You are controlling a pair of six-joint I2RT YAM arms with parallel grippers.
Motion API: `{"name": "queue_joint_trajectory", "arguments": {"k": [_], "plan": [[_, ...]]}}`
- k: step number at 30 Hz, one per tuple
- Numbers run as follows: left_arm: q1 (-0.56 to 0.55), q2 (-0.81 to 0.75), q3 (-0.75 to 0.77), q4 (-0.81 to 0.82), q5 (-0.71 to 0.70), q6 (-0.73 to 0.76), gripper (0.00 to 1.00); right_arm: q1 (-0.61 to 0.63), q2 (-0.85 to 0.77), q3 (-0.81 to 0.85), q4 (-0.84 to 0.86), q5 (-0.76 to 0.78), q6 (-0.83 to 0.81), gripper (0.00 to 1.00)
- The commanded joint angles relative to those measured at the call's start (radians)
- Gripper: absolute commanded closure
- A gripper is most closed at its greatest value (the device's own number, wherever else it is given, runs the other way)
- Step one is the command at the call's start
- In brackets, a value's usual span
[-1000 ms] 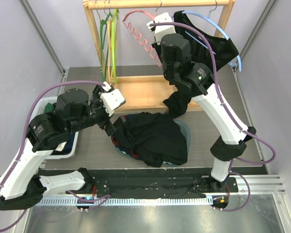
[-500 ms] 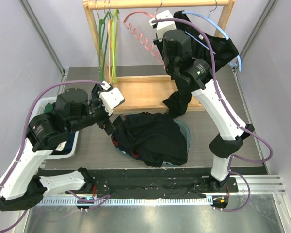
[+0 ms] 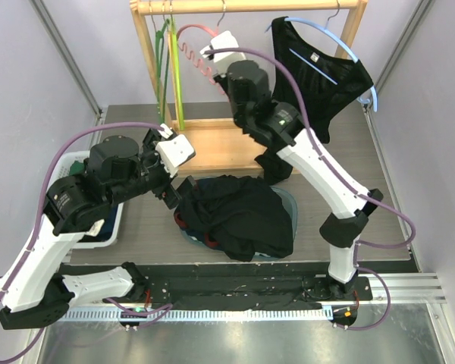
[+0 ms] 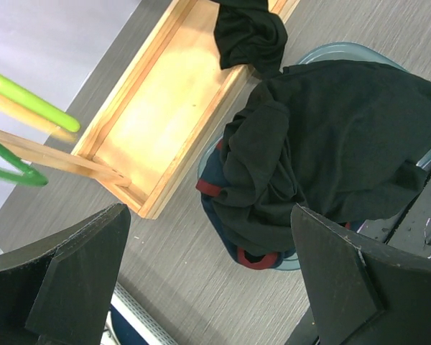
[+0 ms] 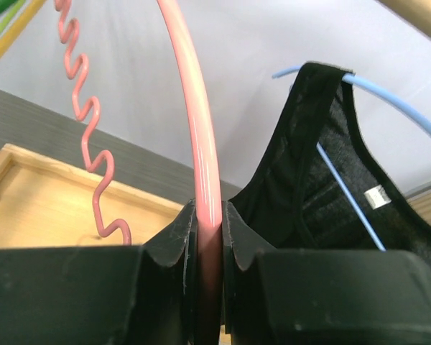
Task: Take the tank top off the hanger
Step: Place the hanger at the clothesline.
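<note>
A black tank top (image 3: 326, 76) hangs on a light blue hanger (image 3: 341, 42) at the right end of the wooden rail (image 3: 250, 6). In the right wrist view the tank top (image 5: 323, 180) and blue hanger (image 5: 388, 100) are to the right of my jaws. My right gripper (image 3: 212, 61) is shut on a bare pink hanger (image 3: 191, 34) left of the tank top, and the pink bar (image 5: 205, 144) runs straight between the jaws of the right gripper (image 5: 208, 215). My left gripper (image 3: 174, 199) is open and holds nothing, high over the table by a heap of dark clothes (image 3: 239, 216). The left gripper (image 4: 208, 212) looks down on that heap (image 4: 330, 136).
The heap lies on a grey-blue round tray (image 3: 290, 205). The rack's wooden base (image 3: 220, 144) has a black garment (image 3: 277, 163) draped over its front edge. Green hangers (image 3: 167, 68) hang at the rail's left end. A white bin (image 3: 110, 227) stands at the left.
My right arm has swung left along the rail with the pink hanger in its grip, away from the tank top, which now shows fully. The left arm has not moved.
</note>
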Motion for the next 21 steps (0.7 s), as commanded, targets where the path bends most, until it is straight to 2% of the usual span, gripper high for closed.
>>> {"name": "queue_joint_trajectory", "arguments": {"k": [1,4,9,10,12,14,15,16,20,21], "plan": [[0.007,-0.002,0.011,0.046,-0.02,-0.01,0.0,0.085,0.074,0.0,0.118,0.117,-0.175,0.99],[0.01,-0.002,0.011,0.046,-0.023,-0.011,0.0,0.108,0.09,-0.011,0.177,0.166,-0.227,0.99],[0.019,0.003,0.014,0.058,-0.035,-0.014,0.0,0.112,0.102,0.0,0.177,0.19,-0.212,0.98],[0.021,0.001,0.014,0.058,-0.038,-0.014,0.0,0.112,0.098,-0.004,0.169,0.197,-0.191,0.93],[0.024,0.003,0.014,0.063,-0.041,-0.013,0.0,0.116,0.078,-0.021,0.124,0.202,-0.157,0.75],[0.028,0.003,0.008,0.066,-0.048,-0.01,0.0,0.116,0.049,-0.056,0.088,0.181,-0.07,0.68],[0.03,0.003,0.007,0.067,-0.051,-0.008,0.0,0.12,0.007,-0.078,0.065,0.17,-0.031,0.54],[0.031,0.004,0.004,0.07,-0.055,-0.008,0.0,0.119,-0.023,-0.102,0.057,0.152,0.001,0.5],[0.044,0.007,0.001,0.078,-0.067,-0.005,0.0,0.128,-0.163,-0.271,0.039,0.078,0.134,0.43],[0.05,0.009,-0.001,0.082,-0.067,-0.004,0.0,0.128,-0.195,-0.294,0.03,0.049,0.179,0.37]]}}
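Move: The right hand, already gripping the pink hanger with its hook on the clothesline bar, has the spot it is sliding to about 4 cm left, 5 cm ahead and 10 cm above. The lime hanger hangs roughly 8 cm left of this hand and 2 cm ahead, slightly below; the black tank top is some 18 cm right and 3 cm ahead. From the left hand, that spot lies about 27 cm ahead, 11 cm right, 16 cm up. Slides the pink hanger left with the right hand about 4 cm, then opens, sinking some 5 cm and easing back. ##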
